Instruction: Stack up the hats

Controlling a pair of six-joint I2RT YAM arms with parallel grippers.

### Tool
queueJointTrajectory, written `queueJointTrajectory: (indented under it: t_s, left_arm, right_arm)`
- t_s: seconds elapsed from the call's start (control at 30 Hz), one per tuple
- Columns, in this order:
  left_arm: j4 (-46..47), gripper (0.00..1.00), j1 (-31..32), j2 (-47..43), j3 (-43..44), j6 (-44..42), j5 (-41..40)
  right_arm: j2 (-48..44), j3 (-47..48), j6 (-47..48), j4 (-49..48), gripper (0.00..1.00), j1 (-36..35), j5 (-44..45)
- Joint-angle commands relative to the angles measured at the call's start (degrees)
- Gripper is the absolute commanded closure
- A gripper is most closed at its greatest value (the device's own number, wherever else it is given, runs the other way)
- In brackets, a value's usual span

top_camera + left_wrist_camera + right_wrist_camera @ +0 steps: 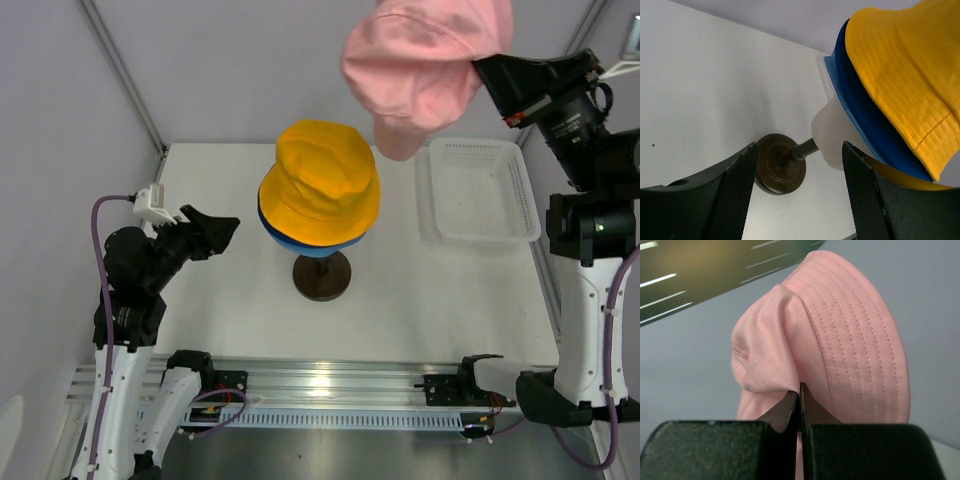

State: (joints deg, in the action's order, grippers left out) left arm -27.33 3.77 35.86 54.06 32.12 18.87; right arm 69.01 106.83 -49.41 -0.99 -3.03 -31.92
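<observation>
A yellow-orange hat [320, 180] sits on top of a navy hat [875, 125] and a light blue hat [837, 82], all stacked on the cream mannequin head [832, 135] at the table's middle. High above the back right of the table hangs the pink hat [425, 60], with my right gripper [800, 390] shut on its fabric. To the left of the stand, my left gripper [222, 232] is open and holds nothing; its fingers [735, 195] frame the stand's dark round base [780, 162].
A white mesh basket [482, 190] lies at the back right of the table, below the hanging pink hat. A metal rail [330, 395] runs along the near edge between the arm bases.
</observation>
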Motion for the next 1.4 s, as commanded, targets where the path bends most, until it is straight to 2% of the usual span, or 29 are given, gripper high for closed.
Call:
queueJointTrajectory:
  t_s: [0.0, 0.1, 0.2, 0.27, 0.6, 0.83, 1.07, 1.23, 1.37]
  left_arm:
    - [1.4, 0.3, -0.6, -1.5, -0.5, 1.1, 2.0]
    - [1.0, 0.29, -0.6, -2.2, -0.2, 0.8, 1.4]
    - [0.6, 0.29, -0.6, -2.3, 0.7, 0.2, 0.7]
    - [0.4, 0.29, -0.6, -2.0, 1.0, -0.2, 0.5]
    - [0.4, 0.28, -0.6, -1.8, 3.1, 0.1, -1.7]
    - [5.4, 0.28, -0.6, -0.8, 7.7, 4.8, 0.3]
    - [15.0, 0.28, -0.6, 1.1, 9.4, 16.1, 5.8]
    - [28.2, 0.28, -0.5, 2.4, 5.5, 29.4, 13.9]
    - [32.2, 0.28, -0.4, 4.0, 5.1, 33.8, 16.2]
  right_arm:
    - [5.0, 5.6, -3.9, -1.3, 1.0, -11.4, -2.4]
    - [9.1, 8.7, -1.1, 2.8, 1.0, -21.1, -1.7]
    - [12.6, 9.1, -0.9, 5.2, 1.0, -26.4, -2.3]
    - [14.4, 9.3, -0.8, 6.1, 1.0, -27.6, -2.8]
    - [12.5, 4.1, 3.4, 15.6, 1.0, -26.9, 4.7]
    - [7.4, 2.3, 6.2, 22.0, 1.0, -26.0, 12.4]
    - [3.9, -2.4, 6.7, 25.0, 1.0, -25.4, 15.0]
    - [1.7, -5.2, 7.1, 27.4, 1.0, -25.0, 19.0]
    - [1.9, -5.7, 7.0, 27.7, 1.0, -25.0, 19.1]
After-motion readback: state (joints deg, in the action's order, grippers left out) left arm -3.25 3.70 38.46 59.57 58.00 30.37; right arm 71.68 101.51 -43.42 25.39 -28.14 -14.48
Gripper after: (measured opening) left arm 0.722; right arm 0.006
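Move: The yellow hat on the stacked head lies about 19 cm to the left of the right gripper, 3 cm ahead and some 26 cm below; the stand's foot is straight under that hat, about 65 cm below the gripper. The empty bin is roughly 24 cm right, 27 cm ahead and 62 cm down. From the left gripper, the held pink hat is about 30 cm right, 2 cm ahead and 30 cm up, the yellow hat 17 cm right, 5 cm ahead and 8 cm up. Keep the pink hat pinched in the right gripper and sweep it left some 17 cm while sinking over the yellow hat, then ease back right about 7 cm and a little lower, tipping the fingers some 30 degrees downward. Late on, raise the open left gripper about 13 cm beside the stack, drifting left and rolling its left side down. ##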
